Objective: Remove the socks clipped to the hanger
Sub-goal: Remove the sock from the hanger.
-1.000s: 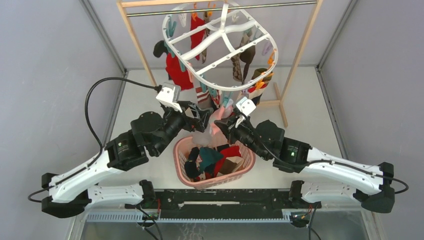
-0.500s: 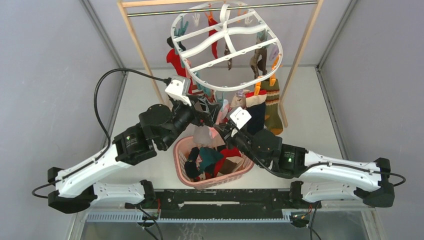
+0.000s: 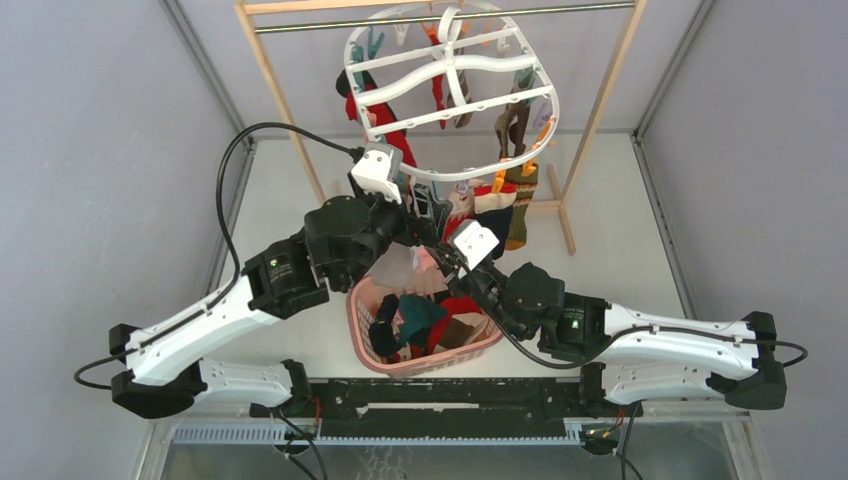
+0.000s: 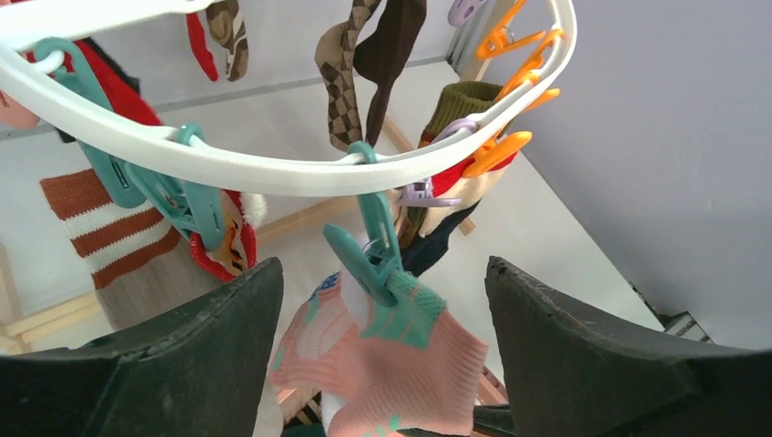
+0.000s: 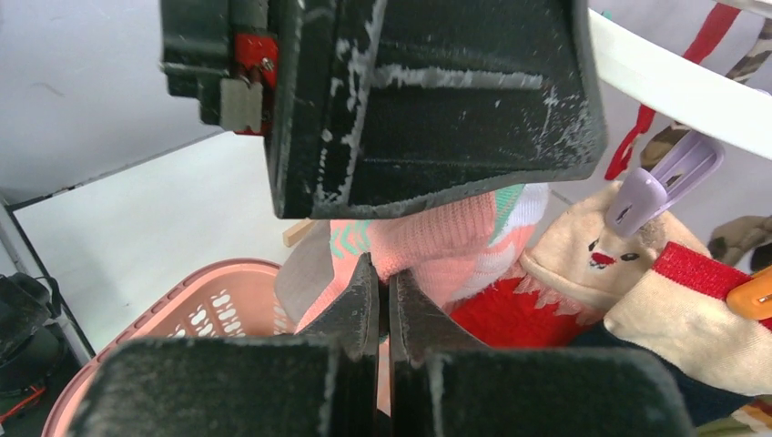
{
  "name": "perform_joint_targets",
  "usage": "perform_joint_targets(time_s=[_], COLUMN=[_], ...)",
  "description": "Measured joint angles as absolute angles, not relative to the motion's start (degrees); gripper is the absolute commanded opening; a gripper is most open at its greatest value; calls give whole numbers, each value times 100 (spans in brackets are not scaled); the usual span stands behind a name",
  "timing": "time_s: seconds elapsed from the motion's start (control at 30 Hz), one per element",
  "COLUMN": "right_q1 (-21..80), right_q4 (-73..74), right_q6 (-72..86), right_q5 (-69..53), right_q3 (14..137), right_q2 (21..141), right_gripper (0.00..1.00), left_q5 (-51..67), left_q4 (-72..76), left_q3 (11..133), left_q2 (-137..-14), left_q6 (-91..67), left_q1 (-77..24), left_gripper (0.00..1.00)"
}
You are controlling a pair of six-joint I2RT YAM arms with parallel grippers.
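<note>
The white hanger hangs from the rail, and socks are clipped round its rim. At the near rim a teal clip holds a pink sock with a teal cuff. My left gripper is open, with a finger on either side of that clip and the sock's top. Seen from above, the left gripper sits just under the rim. My right gripper is shut on the pink sock lower down, right below the left gripper's black finger. Several more socks hang behind, among them a red one.
A pink lattice basket holding several loose socks stands under both grippers. The wooden-framed rail carries the hanger at the back. A brown-striped sock and a cream-and-red sock hang beside the pink one, near lilac and orange clips.
The hanger has turned a little. My left arm has risen up to its near rim and stayed open. The right gripper has followed, staying shut.
</note>
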State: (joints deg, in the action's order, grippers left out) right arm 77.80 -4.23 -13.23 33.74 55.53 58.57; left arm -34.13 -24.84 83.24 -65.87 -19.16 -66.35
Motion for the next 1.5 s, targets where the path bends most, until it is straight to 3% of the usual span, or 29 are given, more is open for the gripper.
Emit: perform_joint_targets(time_s=[0.33,1.13,1.5], right_q1=[7819,7944,8038], right_q4=[-497,-775,-801], right_q6=[-1411,-1662,-1693], right_q5=[3450,3638,3721], right_q3=[5553,5553,5553], right_q2=[5883,6121,6121], right_gripper=[0,0,0], left_q5=[-3369,-2670,-2698], left_q4=[-2759,-2930,-3063], left_q3=[8388,8962,9111], left_q2=[-6689,-7277,-7417], left_q6=[-2145,-2359,-2355], left_q1=[-6528,-6222,-6163], left_gripper=[75,70,61])
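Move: The teal clip on the pink sock is about 4 cm ahead of the left hand and 3 cm to its right, at its height. The lilac clip is some 6 cm farther right and 1 cm farther out than that clip; the teal clip of the brown-striped sock is about 5 cm left of it and 2 cm beyond. From the right hand, which already pinches the pink sock, the pink sock's clip lies about 5 cm ahead, 1 cm right and 9 cm up. Left goes about 3 cm right and forward, fingers narrowing around the teal clip; right keeps pinching the pink sock. ##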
